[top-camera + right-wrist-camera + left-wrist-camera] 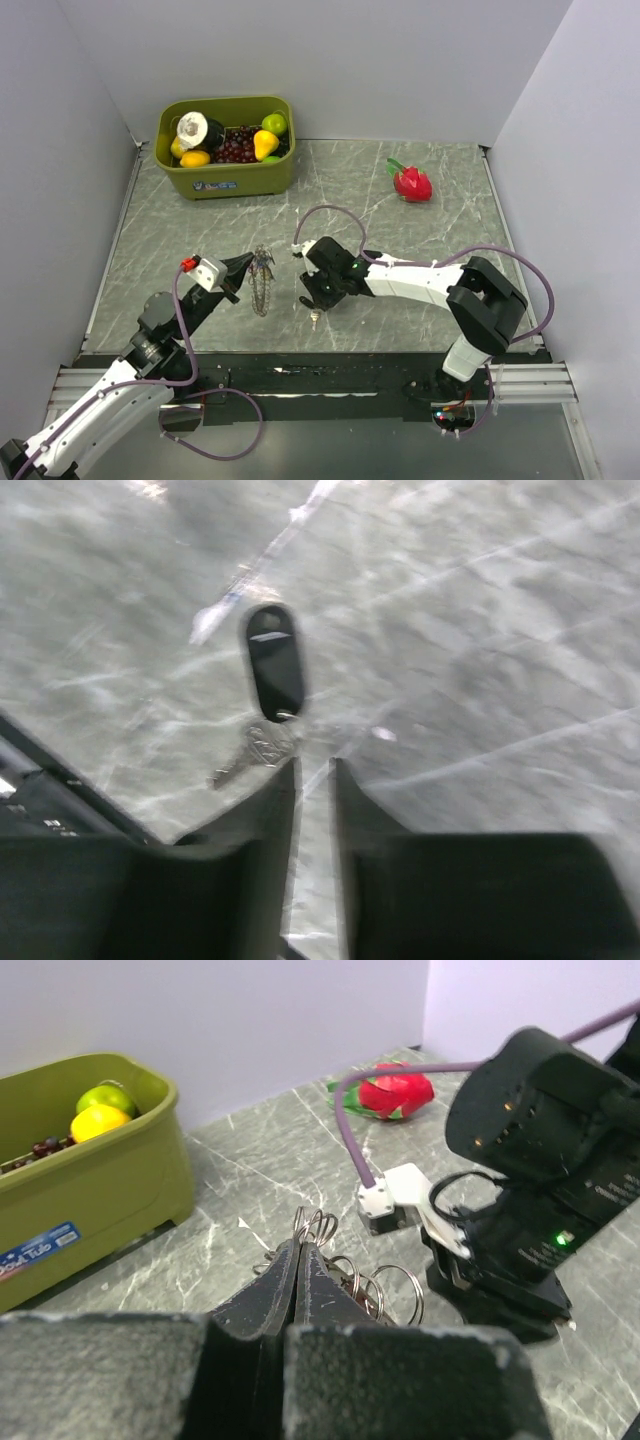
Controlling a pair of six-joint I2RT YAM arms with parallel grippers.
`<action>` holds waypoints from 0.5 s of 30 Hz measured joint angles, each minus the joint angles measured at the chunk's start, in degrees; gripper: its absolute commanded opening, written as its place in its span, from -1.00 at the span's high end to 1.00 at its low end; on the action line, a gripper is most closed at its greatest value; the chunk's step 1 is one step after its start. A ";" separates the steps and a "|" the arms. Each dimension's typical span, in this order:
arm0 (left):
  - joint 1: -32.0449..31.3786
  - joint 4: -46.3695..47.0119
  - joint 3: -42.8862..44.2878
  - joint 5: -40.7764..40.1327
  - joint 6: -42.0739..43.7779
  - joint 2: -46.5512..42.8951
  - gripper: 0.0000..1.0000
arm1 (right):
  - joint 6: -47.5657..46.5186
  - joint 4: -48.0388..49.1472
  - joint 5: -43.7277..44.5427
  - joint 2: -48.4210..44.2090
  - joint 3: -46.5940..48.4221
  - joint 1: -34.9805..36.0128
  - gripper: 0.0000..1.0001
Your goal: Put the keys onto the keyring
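My left gripper (246,266) is shut on the keyring (261,278), a bunch of thin wire rings that hangs above the table. In the left wrist view the rings (378,1285) fan out past my pinched left gripper (297,1246). My right gripper (314,300) hovers low over the table just right of the keyring. Its fingers (278,810) stand a little apart with only bare table between them. Just ahead of my right gripper (312,767) a pale silvery key (252,752) lies flat, joined to a black oval head (274,672). From above this key (315,320) shows under the right gripper.
A green bin (226,181) of toy fruit stands at the back left. A red toy fruit with green leaves (412,183) lies at the back right. Grey walls close in three sides. A black rail (320,375) runs along the near edge.
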 measured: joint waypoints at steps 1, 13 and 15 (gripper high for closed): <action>0.00 -0.22 0.00 -0.59 -0.26 -0.39 0.98 | -0.04 0.68 -1.16 -0.02 -0.26 0.00 0.00; 0.00 -0.20 0.00 -0.94 -0.63 -0.26 0.98 | 0.13 5.62 -6.29 4.31 -0.96 -0.59 -0.13; 0.00 -0.17 0.00 -0.55 -0.63 0.22 0.98 | 0.17 6.40 -6.67 4.98 -0.92 -0.68 0.02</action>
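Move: The keys lie under the half-open right fingers, about 2 cm to their left, 1 cm back and some 3 cm below. Their black tag is 3 cm farther out and 2 cm left of the keys, also flat on the table. The keyring hangs from the left fingers about 12 cm to the right hand's left, 1 cm ahead and 16 cm higher; from the left hand the keys lie some 12 cm right, 2 cm back and about 23 cm below. The right hand first shifts level, back and to its left by about a centimetre each way, while its fingers open wider, from about a third to a bit over half. It then sinks roughly 2 cm, still easing a little left, with barely a tilt of the wrist, bringing the open fingertips down towards the keys so that they stand to either side of them in its view, with no touch to be seen. ##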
